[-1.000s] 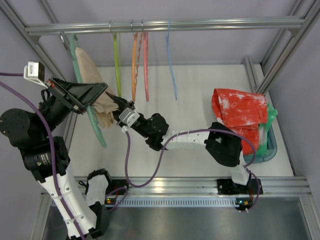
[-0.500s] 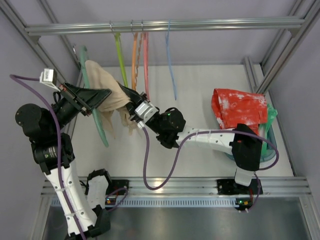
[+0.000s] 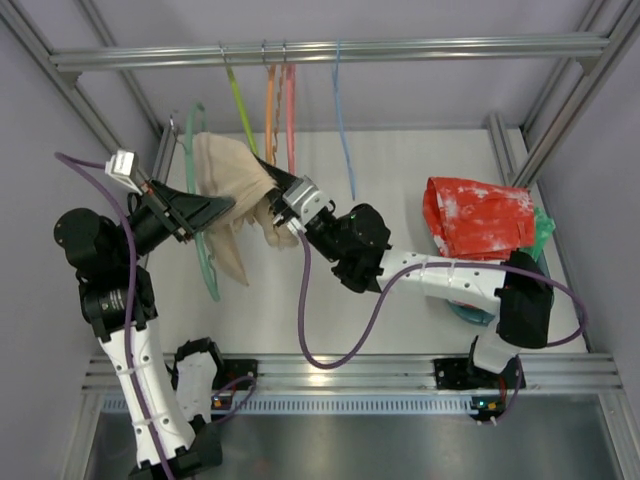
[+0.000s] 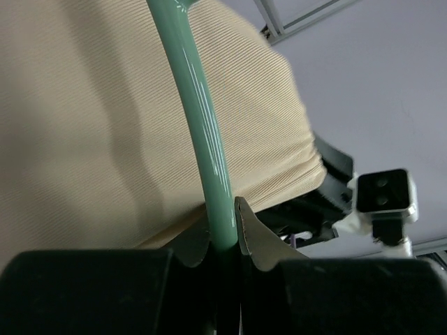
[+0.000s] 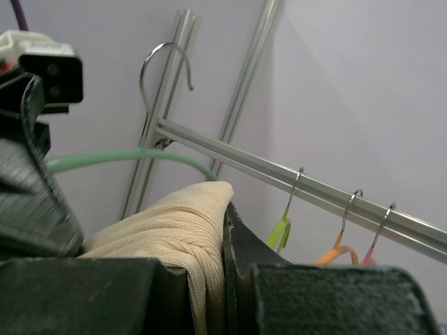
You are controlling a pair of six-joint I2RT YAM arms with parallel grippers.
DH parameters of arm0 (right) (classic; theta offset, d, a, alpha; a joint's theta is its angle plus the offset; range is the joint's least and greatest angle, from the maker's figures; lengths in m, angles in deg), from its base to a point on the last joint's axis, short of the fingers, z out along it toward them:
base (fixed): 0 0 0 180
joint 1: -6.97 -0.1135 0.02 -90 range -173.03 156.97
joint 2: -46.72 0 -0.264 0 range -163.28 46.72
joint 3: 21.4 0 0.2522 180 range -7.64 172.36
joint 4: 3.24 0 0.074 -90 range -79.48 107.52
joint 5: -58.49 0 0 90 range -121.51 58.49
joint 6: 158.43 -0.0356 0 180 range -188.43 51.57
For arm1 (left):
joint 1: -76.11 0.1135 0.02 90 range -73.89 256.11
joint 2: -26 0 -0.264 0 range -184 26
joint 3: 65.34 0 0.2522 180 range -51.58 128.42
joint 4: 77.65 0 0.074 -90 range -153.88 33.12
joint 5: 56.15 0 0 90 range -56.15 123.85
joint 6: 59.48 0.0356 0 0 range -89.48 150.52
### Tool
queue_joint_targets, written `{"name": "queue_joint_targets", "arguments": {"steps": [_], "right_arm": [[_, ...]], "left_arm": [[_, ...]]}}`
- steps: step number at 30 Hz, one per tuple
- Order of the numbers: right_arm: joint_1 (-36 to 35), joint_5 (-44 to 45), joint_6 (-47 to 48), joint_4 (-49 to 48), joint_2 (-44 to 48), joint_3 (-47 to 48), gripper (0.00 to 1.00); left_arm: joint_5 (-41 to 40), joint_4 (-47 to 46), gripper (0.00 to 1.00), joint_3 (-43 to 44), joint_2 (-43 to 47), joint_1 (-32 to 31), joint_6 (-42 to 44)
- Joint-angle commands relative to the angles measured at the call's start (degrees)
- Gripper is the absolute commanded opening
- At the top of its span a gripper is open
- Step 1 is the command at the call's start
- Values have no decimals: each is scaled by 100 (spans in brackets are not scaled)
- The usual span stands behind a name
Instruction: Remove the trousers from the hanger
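Observation:
The teal hanger [image 3: 208, 268] hangs tilted at the left, and its metal hook [image 5: 164, 63] shows in the right wrist view. My left gripper [image 3: 226, 204] is shut on the hanger's rod [image 4: 202, 132], right beside the cloth. The beige trousers [image 3: 235, 185] drape over the hanger and fill the left wrist view [image 4: 91, 118]. My right gripper [image 3: 274, 202] is shut on a bunched fold of the trousers [image 5: 164, 223], on the side opposite the left gripper. The hanger's arm [image 5: 126, 157] curves behind that fold.
A lime-green hanger [image 3: 240, 105], an orange one [image 3: 270, 100], a pink one [image 3: 291, 110] and a blue one [image 3: 343, 130] hang from the top rail [image 3: 400, 48]. A red cloth with white blotches [image 3: 478, 218] lies over a teal basket [image 3: 535, 290] at the right.
Both grippers have moved right, carrying the hanger and trousers with them. The hanger's hook has shifted right, away from the left frame post. Both grips stay shut.

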State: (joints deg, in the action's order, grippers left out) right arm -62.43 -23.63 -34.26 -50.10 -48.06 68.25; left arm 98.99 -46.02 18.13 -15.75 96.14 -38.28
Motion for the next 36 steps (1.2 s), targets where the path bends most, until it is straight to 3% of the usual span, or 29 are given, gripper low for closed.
{"name": "queue_joint_targets", "arguments": {"steps": [1,6,13,16,25,36], "right_arm": [[199,591,-656,233,697,724,0],[357,1084,-1474,1094,987,1225,0],[375,1286,-2327,2079,1409,1691,0],[375,1374,-2582,2423,1594,1832,0],[358,1243,-3153,3424,2191,2096,0],[593,1357,-3617,4619,3614,1297,0]], "left_arm": [[244,-495,0,-352,54,10,349],[560,-207,0,-634,229,1,867],[500,2348,0,-591,238,-8,3438],[254,3052,0,-617,273,-8,4125],[7,3372,0,-994,352,-8,4453],[-406,3355,0,-740,274,-8,4708]]}}
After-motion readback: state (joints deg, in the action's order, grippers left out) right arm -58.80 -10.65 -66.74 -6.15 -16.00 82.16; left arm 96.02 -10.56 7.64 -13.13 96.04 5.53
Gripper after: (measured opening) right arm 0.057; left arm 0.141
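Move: The right hand already pinches the trousers' edge. The green hanger they still drape over has its middle some 10 cm to this hand's left, 3 cm back and a little lower. The lime and orange hangers hang about 17 cm ahead, the lime one 3 cm left, the orange one level sideways. From the left hand, which grips the green hanger, the trousers' middle lies roughly 4 cm ahead, 4 cm right and 6 cm below. Rightward and up, the right hand pulls the pinched trousers away from the green hanger, some 21 cm across and 15 cm up, edging forward first and then back, its wrist turning by about 30 degrees. Meanwhile the left hand keeps its grip on the hanger and sinks about 15 cm, drawing it down and away from the trousers while the wrist rolls and tips somewhat. ##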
